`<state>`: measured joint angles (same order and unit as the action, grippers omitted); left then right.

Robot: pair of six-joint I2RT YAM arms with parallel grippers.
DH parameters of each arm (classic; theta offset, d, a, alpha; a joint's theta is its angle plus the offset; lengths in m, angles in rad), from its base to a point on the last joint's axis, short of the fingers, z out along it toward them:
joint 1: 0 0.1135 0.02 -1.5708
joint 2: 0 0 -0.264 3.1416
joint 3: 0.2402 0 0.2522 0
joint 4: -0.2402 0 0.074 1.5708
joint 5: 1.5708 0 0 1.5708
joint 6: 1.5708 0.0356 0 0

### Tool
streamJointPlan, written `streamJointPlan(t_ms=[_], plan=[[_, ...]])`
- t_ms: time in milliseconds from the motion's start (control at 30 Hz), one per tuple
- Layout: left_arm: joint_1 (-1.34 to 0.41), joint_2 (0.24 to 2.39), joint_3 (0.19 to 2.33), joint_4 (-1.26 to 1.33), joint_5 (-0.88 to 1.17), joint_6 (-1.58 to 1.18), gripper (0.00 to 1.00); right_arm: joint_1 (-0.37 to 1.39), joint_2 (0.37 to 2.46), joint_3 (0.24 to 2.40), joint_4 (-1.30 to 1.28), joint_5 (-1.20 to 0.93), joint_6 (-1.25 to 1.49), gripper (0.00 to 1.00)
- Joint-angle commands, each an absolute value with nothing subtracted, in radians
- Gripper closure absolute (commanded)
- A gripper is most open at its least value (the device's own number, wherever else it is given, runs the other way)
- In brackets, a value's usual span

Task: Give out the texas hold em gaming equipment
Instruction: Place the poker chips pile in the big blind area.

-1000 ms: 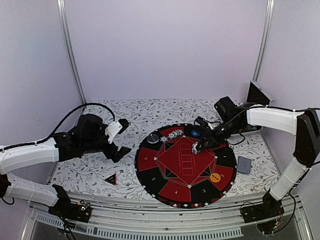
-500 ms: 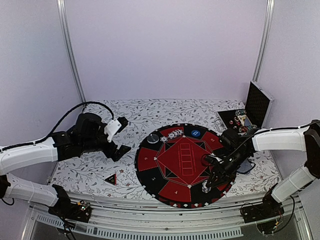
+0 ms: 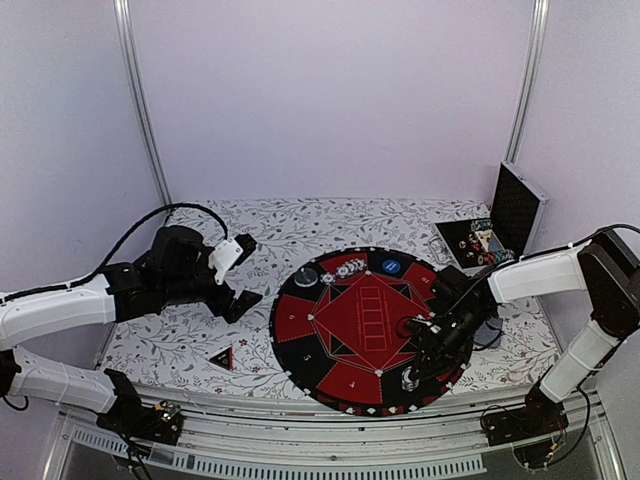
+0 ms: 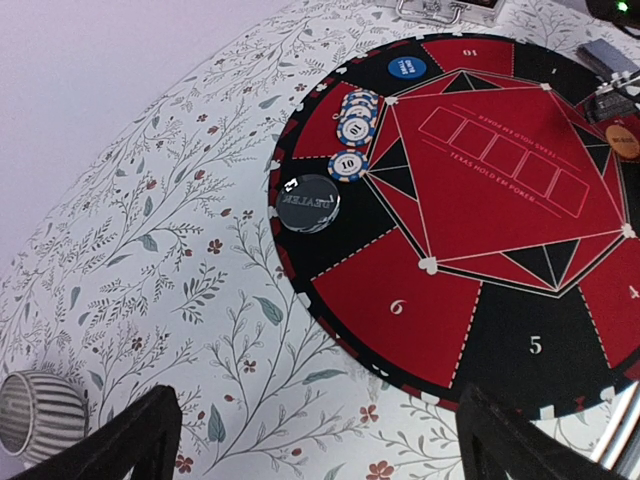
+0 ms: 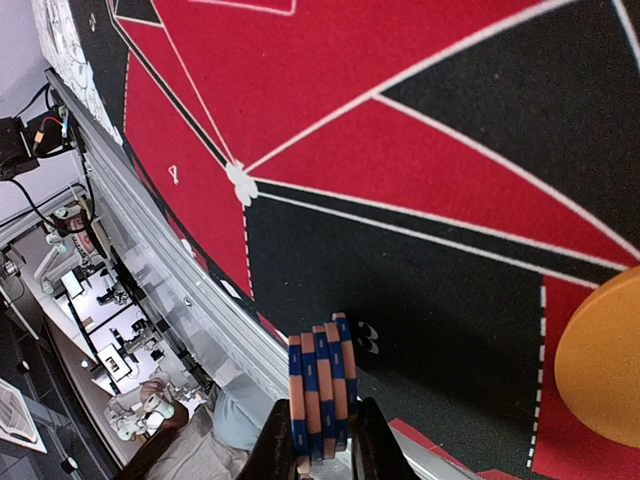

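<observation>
My right gripper (image 5: 322, 432) is shut on a stack of blue-and-orange poker chips (image 5: 320, 370), held on edge just above the black segment marked 3 at the near right of the round mat (image 3: 352, 384). In the top view that gripper (image 3: 409, 379) hangs over the mat's near rim. An orange disc (image 5: 602, 372) lies beside it. On the mat's far side are a dark disc (image 4: 307, 203), several chips (image 4: 355, 118) and a blue disc (image 4: 406, 68). A black-red triangle (image 3: 221, 357) lies on the cloth at the left. My left gripper (image 3: 249, 272) hovers open and empty left of the mat.
An open black case (image 3: 492, 236) holding more chips stands at the back right. A grey-blue deck of cards (image 4: 605, 55) lies right of the mat, partly behind my right arm. The metal rail (image 3: 330, 440) runs along the table's near edge.
My right arm has swung from over the mat's middle to its near right edge, carrying the chip stack lower. The left arm has not moved.
</observation>
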<state>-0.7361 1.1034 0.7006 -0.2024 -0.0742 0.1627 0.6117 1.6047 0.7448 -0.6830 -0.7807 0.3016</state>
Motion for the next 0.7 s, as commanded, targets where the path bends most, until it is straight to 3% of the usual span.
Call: streamJointPlan(t_ms=[0, 133, 600, 667], plan=[[-0.726, 1.098, 0.725, -0.211, -0.07, 0.161, 0.02, 0.587, 1.641, 0.761, -0.658, -0.721, 0.281, 0.9], [-0.727, 1.096, 0.722, -0.213, -0.067, 0.158, 0.02, 0.572, 1.647, 0.773, -0.707, -0.621, 0.293, 0.75], [-0.727, 1.084, 0.721, -0.213, -0.066, 0.16, 0.02, 0.596, 1.589, 0.92, -0.891, -0.428, 0.308, 0.6], [-0.727, 1.083, 0.723, -0.214, -0.064, 0.16, 0.02, 0.599, 1.553, 0.977, -0.931, -0.391, 0.311, 0.53]])
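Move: The pile of poker chips is still pinched in the right fingers, just above its spot in the black sector by the 3: about 1 cm back, 1 cm left and 2 cm below that hand. The big blind button lies some 4 cm ahead, 3 cm right and 3 cm below; the card deck about 10 cm ahead and 17 cm right, at table height. From the idle left hand the spot is roughly 35 cm right, 14 cm back and 15 cm below. The chips pile is taken down the last centimetre or so to the mat and let go as the right fingers open to under half. Already sliding off, the hand draws forward and to the right, about 5 cm in all, away from the pile towards the big blind button, rising slightly at the end while the wrist tips some 15 degrees so the fingers point more steeply down. ##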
